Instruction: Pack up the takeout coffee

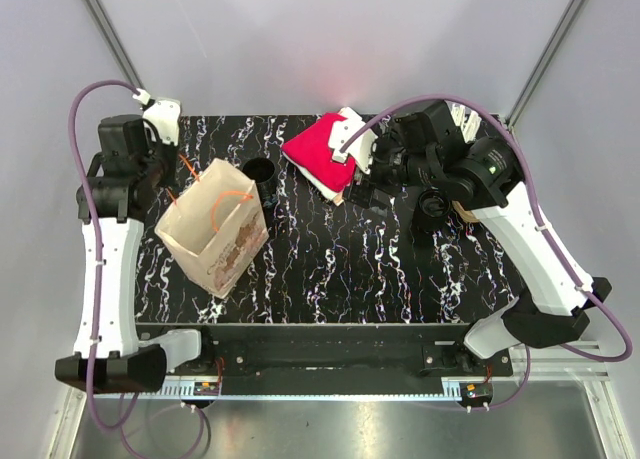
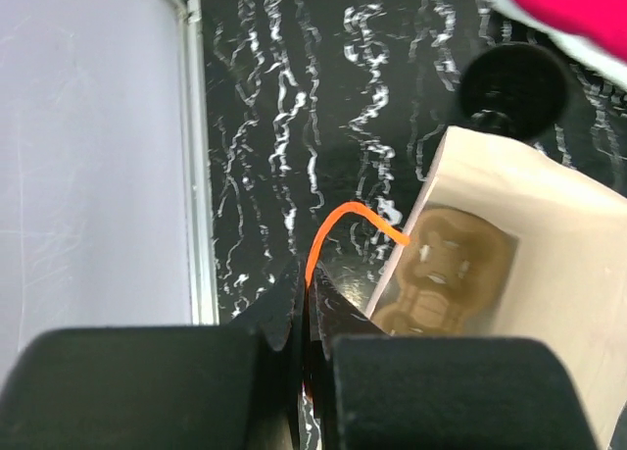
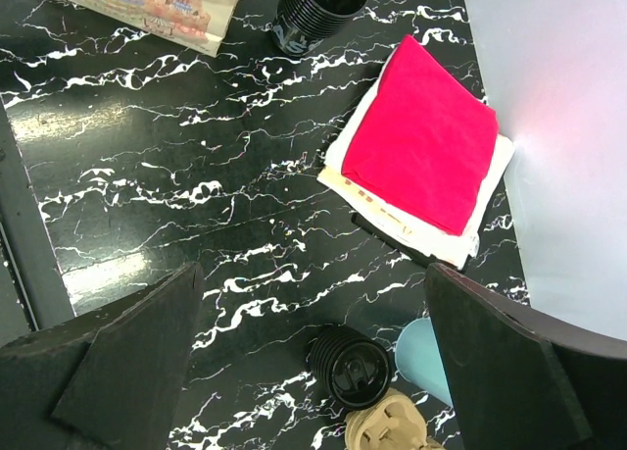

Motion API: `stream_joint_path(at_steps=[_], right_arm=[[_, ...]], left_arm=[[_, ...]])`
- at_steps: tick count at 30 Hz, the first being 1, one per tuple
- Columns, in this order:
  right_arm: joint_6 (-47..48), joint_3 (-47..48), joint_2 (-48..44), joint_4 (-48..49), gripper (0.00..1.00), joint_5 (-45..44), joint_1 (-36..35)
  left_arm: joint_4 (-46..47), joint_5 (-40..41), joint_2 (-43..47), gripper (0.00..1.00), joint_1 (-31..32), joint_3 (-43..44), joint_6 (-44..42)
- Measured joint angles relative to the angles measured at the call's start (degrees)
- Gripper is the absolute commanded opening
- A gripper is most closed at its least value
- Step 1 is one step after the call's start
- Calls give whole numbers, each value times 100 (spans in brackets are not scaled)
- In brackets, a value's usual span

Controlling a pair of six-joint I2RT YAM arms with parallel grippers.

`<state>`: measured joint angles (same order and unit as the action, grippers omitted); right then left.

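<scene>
A brown paper bag [image 1: 212,234] with orange handles stands open on the left of the marble table. My left gripper [image 2: 306,283] is shut on one orange handle [image 2: 333,225], at the bag's [image 2: 509,274] far-left rim. A black coffee cup [image 1: 258,171] stands open just behind the bag, also seen as the cup [image 2: 514,87] and the cup [image 3: 318,9]. My right gripper [image 3: 312,274] hangs open above the table, over a stack of black lids [image 3: 355,367], with nothing between its fingers. In the top view the right gripper [image 1: 375,184] is right of centre.
A red napkin on a white stack [image 3: 421,136] lies at the back, the same stack [image 1: 322,151] in the top view. A beige pulp cup carrier [image 3: 387,430] and a pale blue object [image 3: 421,357] sit beside the lids. The table edge [image 2: 196,175] runs left of the bag.
</scene>
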<state>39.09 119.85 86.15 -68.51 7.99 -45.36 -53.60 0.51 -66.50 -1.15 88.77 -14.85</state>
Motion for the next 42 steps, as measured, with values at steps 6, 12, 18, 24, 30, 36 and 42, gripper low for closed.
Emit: stream_joint_path(at_steps=[6, 12, 18, 24, 30, 36, 42], right_arm=[[0, -50, 0, 11, 100, -87, 0], [-7, -50, 0, 15, 100, -101, 0], [-20, -50, 0, 15, 100, -103, 0], [-22, -50, 0, 15, 100, -103, 0], [-24, -50, 0, 17, 100, -103, 0], [-39, -50, 0, 24, 100, -103, 0], [-42, -50, 2, 33, 100, -103, 0]], left_arm=[[334, -111, -332, 0, -352, 17, -42], [673, -157, -763, 0, -389, 328, -33], [922, -153, -977, 0, -442, 514, 85], [1200, -146, -1233, 0, -461, 616, 157], [1425, -149, -1700, 0, -494, 905, 190], [1521, -133, -2192, 0, -540, 1410, 273], [1611, -55, -2597, 0, -586, 1891, 400]])
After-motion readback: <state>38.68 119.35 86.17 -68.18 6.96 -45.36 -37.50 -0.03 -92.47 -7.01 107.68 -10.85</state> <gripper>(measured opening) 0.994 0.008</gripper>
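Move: The paper bag is already held by one orange handle in the left hand; its middle lies about 9 cm to the right, 5 cm back and 20 cm below. The open patch at the table's back-left is some 12 cm ahead, 4 cm right and 32 cm down. The black cup stack stands about 12 cm ahead, 21 cm right and 27 cm below. From the idle right hand the patch lies roughly 18 cm ahead, 44 cm left and 38 cm below. The paper bag, still pinched by its orange handle, is taken by the left hand forward about 15 cm, past the left side of the black cup stack, towards the table's back-left. The hand also drifts some 5 cm left and ends slightly higher; the wrist tips up about 10 degrees and the fingers keep their hold. ##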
